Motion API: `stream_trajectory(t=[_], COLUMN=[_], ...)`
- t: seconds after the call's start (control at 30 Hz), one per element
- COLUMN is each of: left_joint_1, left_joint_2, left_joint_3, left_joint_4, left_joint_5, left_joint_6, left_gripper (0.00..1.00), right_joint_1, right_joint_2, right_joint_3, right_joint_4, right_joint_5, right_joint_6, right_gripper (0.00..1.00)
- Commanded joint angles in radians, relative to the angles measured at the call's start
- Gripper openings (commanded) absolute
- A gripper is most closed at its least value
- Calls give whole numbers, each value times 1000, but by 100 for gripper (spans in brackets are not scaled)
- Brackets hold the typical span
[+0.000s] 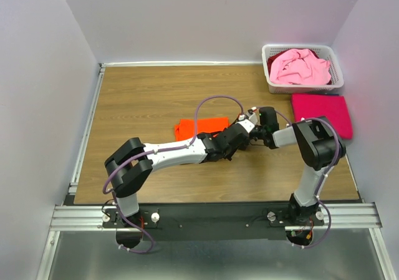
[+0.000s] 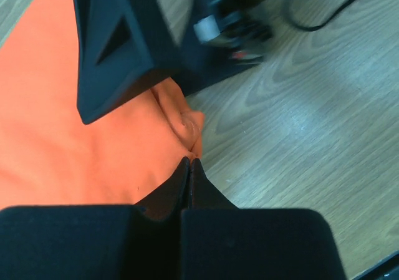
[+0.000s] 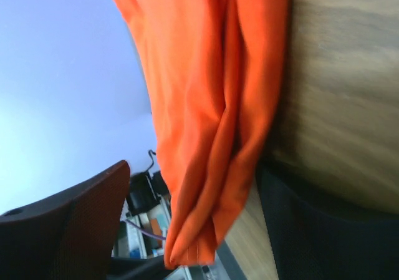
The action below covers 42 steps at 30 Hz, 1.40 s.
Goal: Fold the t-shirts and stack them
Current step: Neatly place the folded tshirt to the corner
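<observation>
The orange t-shirt lies partly folded mid-table. My left gripper is shut at its right edge, and the cloth puckers just ahead of the tips. From above, the left gripper meets my right gripper at that edge. In the right wrist view the right gripper is open, its fingers wide apart with a bunched fold of the orange shirt between them. A folded magenta-red t-shirt lies at the right. The pale pink t-shirt is heaped in the basket.
A white slotted basket stands at the back right corner, touching the magenta shirt's far edge. Walls close in the wooden table on the left, back and right. A metal rail runs along the near edge.
</observation>
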Motion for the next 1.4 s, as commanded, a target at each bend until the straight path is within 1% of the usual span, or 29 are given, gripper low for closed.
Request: stream_trajectory(t=[0.0,0.03,0.1,0.13,0.17,0.2,0.23,0.3,0.33,0.4,0.43,0.47,0.5,0.53,0.57,0.6,0.63,0.67,0.73,0.77,0.83,0.87,0.9,0.97,1.0,1.13,1.27,1.37], left_joint_1=[1,1,-1,1,-1,1,1,1,1,2,8,14,25,49,72,100,170,210,292,363,436,500,528,577,606,646,700,708], left_joint_2=[-13,-13,-19,-20,-28,-34,-36,-46,-51,-65,-69,-72,-89,-102,-131,-149,-166,-201,-227,-235,-231,-237,-246,-273,-305,-338,-338,-347], left_joint_3=[0,3,9,14,21,26,32,52,61,86,99,115,136,144,150,159,161,159,147,147,161,158,135,97,48,-40,-100,-103], left_joint_4=[31,29,25,21,18,18,18,14,11,-11,-29,-46,-78,-92,-103,-124,-133,-137,-140,-164,-192,-196,-186,-152,-109,-43,-14,-12], left_joint_5=[41,46,52,56,61,67,69,75,78,78,76,76,76,81,86,95,122,136,135,126,92,93,104,159,165,149,147,93], left_joint_6=[-14,-14,-14,-15,-14,-14,-14,-11,-8,0,1,3,7,18,24,30,38,56,73,90,92,89,87,87,86,60,44,47], left_gripper=[0,0,2,7,9,14,16,23,31,40,53,59,65,68,70,71,72,72,72,72,72,72,73,75,78,85,85,85], right_joint_1=[40,49,54,57,57,58,58,57,57,57,57,57,57,57,57,57,57,57,57,57,57,57,57,55,57,54,42,25], right_joint_2=[70,74,76,71,61,53,45,27,10,-5,-24,-30,-36,-47,-50,-50,-50,-48,-51,-57,-67,-70,-74,-74,-74,-71,-64,-62], right_joint_3=[47,58,77,101,112,138,146,159,173,187,195,204,225,241,256,308,330,362,432,449,506,520,538,580,591,624,653,661], right_joint_4=[-12,-20,-78,-109,-187,-233,-267,-344,-370,-449,-477,-505,-578,-613,-696,-751,-797,-895,-980,-1043,-1097,-1136,-1152,-1175,-1190,-1200,-1214,-1215], right_joint_5=[52,52,63,72,92,109,122,159,172,219,236,254,289,306,354,391,426,511,602,701,808,910,949,1030,1111,1268,1402,1457], right_joint_6=[-9,-23,-54,-73,-125,-190,-213,-256,-297,-340,-363,-408,-434,-495,-533,-569,-640,-673,-738,-782,-836,-851,-871,-913,-925,-994,-1077,-1124], right_gripper=[73,54,37,29,15,3,1,1,1,1,1,1,1,1,1,1,1,1,1,1,1,1,1,1,1,1,1,1])
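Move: The right hand, fingers wide and pointing left, already straddles the lifted right edge of the orange t-shirt, whose middle lies about 8 cm to its left, 1 cm back and 2 cm below. The folded red shirt is some 33 cm to its right and 7 cm ahead, the basket about 26 cm right and 24 cm ahead. The left hand still pinches that edge, with the t-shirt's middle roughly 12 cm left, 3 cm ahead and 6 cm below. The right hand sinks about 2 cm while its fingers shut on the t-shirt's right edge, then draws it some 20 cm right and a little forward towards the red shirt, rising late and rolling nearly 90 degrees until the fingers point down. The left fingers open and let go, and that hand rises and swings away left and forward, sinking partly back at the end. ##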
